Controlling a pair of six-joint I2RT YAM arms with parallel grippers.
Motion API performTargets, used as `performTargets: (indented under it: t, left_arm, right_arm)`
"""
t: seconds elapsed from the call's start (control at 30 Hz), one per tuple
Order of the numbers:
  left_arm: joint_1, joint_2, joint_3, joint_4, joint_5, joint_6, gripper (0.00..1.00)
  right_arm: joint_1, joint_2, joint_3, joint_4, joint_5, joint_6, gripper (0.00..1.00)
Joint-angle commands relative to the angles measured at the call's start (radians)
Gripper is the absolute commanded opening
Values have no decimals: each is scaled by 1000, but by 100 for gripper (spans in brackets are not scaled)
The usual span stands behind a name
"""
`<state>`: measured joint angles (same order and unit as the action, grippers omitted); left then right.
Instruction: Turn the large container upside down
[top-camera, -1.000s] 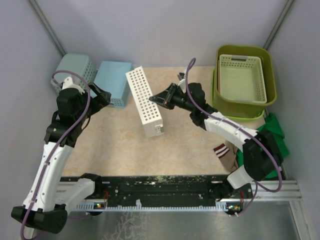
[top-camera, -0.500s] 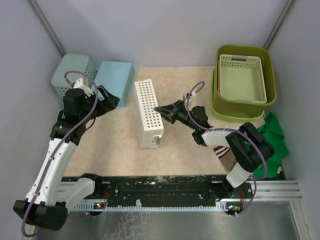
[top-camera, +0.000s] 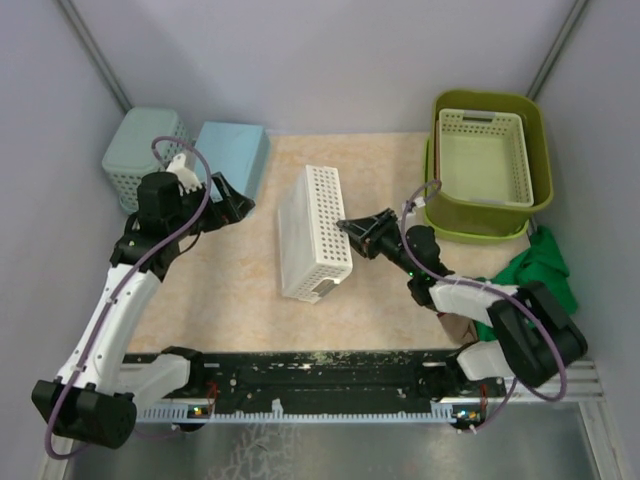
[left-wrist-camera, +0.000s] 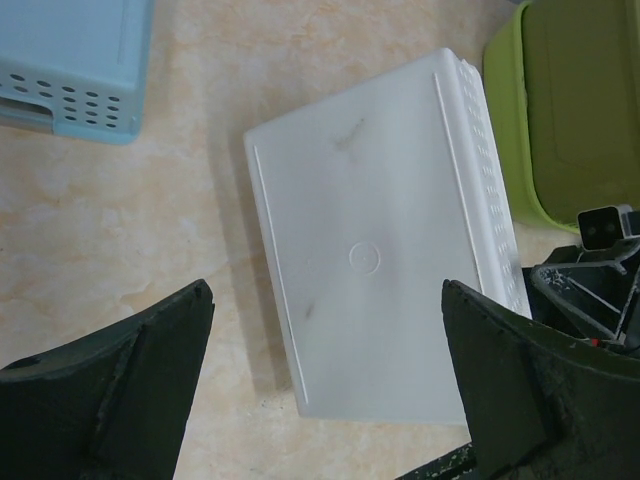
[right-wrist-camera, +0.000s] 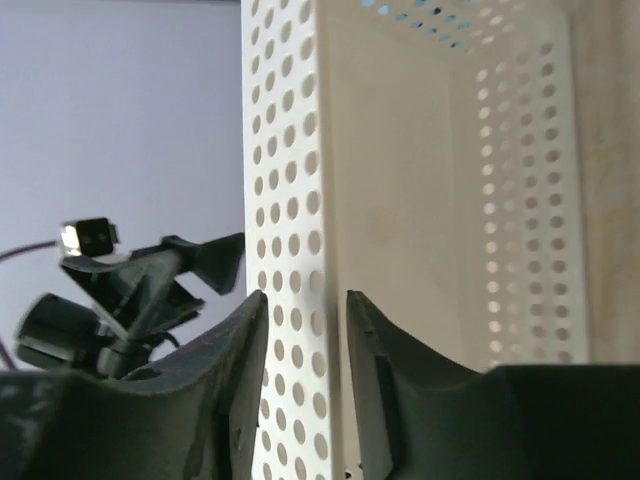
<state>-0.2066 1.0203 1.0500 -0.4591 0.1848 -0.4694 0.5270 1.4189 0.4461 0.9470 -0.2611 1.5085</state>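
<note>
A lime-green tub stands upright at the back right with a cream perforated basket inside it; its wall also shows in the left wrist view. The large container, a white perforated basket, lies mid-table, tilted, its plain bottom turned up and to the left. My right gripper straddles that basket's perforated wall; its jaws stand slightly apart from the wall, open. My left gripper hangs wide open left of the white basket, holding nothing.
A blue basket and a teal perforated basket sit upside down at the back left; the blue one shows in the left wrist view. A green cloth lies at the right edge. Grey walls close in the table.
The right arm swung the white basket down and toward the front, tipping its bottom upward, and its jaws have loosened on the wall. The left gripper drifted slightly right, still open.
</note>
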Motion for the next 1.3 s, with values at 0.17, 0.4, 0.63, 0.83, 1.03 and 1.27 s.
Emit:
performTargets:
  t: [0.17,0.4,0.63,0.83,1.03,1.27]
  left_arm:
    - [1,45,-8,64,136,28,100]
    - [-16,66,-10,51,165,65,100]
    - [-42,74,-13,48,137,76,100]
    - [-56,106,1,51,158,82,100]
    - [-188,143,28,-3,69,124,100]
    - [-348,227,31,-19,21,94,100]
  right_arm:
    - [-8,-318,119,-717,219,-369,73]
    - [-5,-403,197,-983,287,-530,86]
    - [26,-426,241,-1200,321,-730,89]
    - [53,-495,226,-1240,308,-834,91]
    - [78,-554,209,-1404,358,-908,91]
    - [90,-617,87,-1460,307,-879,92]
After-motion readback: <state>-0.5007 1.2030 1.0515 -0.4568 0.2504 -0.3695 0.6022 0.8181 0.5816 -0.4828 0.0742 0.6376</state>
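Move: The white container stands on its long side, opening to the right. The right fingers, already loosening, straddle its upper rim; its middle is roughly 6 cm left of that hand and 10 cm below, straight level in reach. From the same hand the blue basket sits about 20 cm farther out and 32 cm left, the green bin about 18 cm farther out and 38 cm right. From the left hand the white container's middle is some 19 cm right, 1 cm back and 17 cm below. The white container's upper rim comes free as the right fingers spread from slightly to nearly fully open; that hand moves about 12 cm right, 10 cm back and 8 cm down towards the container's near right corner, rolling some 60 degrees until its fingers slant down. The wide-open left hand eases right and down, then quickens towards the container, about 10 cm right and 6 cm down in all, swinging clockwise. ##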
